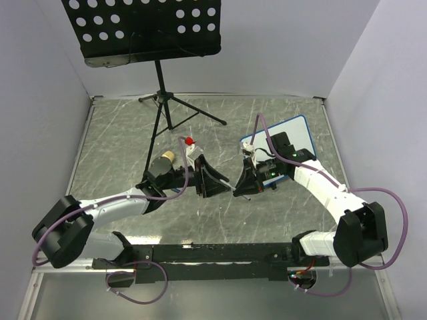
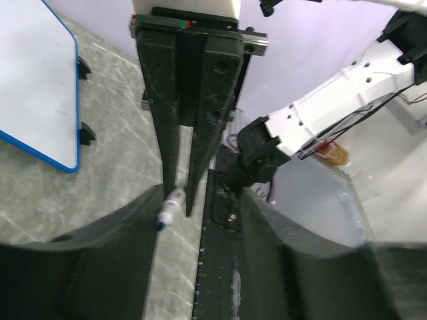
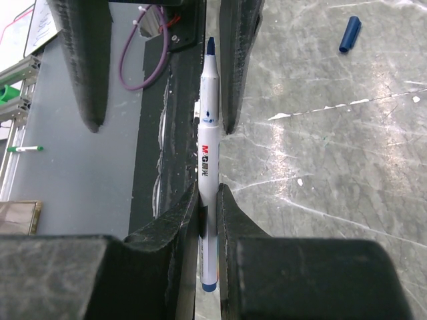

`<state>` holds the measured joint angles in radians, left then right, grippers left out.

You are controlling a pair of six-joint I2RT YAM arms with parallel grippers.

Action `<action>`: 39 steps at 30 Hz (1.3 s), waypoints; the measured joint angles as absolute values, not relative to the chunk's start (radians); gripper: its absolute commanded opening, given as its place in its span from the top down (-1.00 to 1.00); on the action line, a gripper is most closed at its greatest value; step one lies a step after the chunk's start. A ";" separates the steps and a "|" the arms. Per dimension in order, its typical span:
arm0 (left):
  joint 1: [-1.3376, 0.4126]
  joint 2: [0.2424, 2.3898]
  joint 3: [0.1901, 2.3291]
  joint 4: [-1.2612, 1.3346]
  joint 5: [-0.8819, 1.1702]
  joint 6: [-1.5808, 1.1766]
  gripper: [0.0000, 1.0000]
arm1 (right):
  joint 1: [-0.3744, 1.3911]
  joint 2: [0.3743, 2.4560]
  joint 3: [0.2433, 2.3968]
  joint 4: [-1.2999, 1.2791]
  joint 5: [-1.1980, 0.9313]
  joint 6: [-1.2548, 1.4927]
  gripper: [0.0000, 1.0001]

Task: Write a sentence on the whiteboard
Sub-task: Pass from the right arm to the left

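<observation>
The whiteboard (image 1: pixel 293 133) with its blue frame stands at the back right, partly hidden behind my right arm. It also shows in the left wrist view (image 2: pixel 33 80), and its visible face is blank; no sentence shows. My right gripper (image 3: pixel 208 220) is shut on a white marker (image 3: pixel 207 160), uncapped, with its blue tip pointing away. My left gripper (image 1: pixel 215 185) is open and faces the right gripper (image 1: pixel 245 187) at mid-table. The marker's tip lies between the open left fingers (image 3: pixel 237 67), close to one of them. The marker (image 2: pixel 170 208) shows in the left wrist view between the right gripper's fingers.
A black perforated music stand (image 1: pixel 147 30) on a tripod (image 1: pixel 163 107) stands at the back left. The marker's blue cap (image 3: pixel 349 33) lies on the grey tabletop. A black rail (image 1: pixel 213 253) runs along the near edge between the arm bases.
</observation>
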<state>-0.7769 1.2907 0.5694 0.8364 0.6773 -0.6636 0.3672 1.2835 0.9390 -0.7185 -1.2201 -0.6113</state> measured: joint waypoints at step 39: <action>-0.777 0.966 0.356 1.072 0.288 -0.965 0.98 | 0.357 1.120 1.032 -0.460 -1.286 -0.203 -0.87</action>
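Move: The left hand's open fingers are already around the uncapped nib end of the marker. The marker's middle is about 5 cm to that hand's right, level with it in height and reach. The right hand holds the barrel, with the marker's middle some 2 cm to its left and 1 cm ahead. From the left hand, the blue cap lies about 16 cm left, 4 cm ahead and 13 cm down, and the whiteboard about 20 cm right, 16 cm ahead and 11 cm down. Easing forward barely 1 cm, the left hand closes its fingers on the nib end of the marker while the right keeps hold. The right then opens wide, and both go up. The left draws away leftward about 7 cm and up 8 cm with the marker, fingertips tilting up some 25 degrees and swinging forward; the right rises about 10 cm, still open. ##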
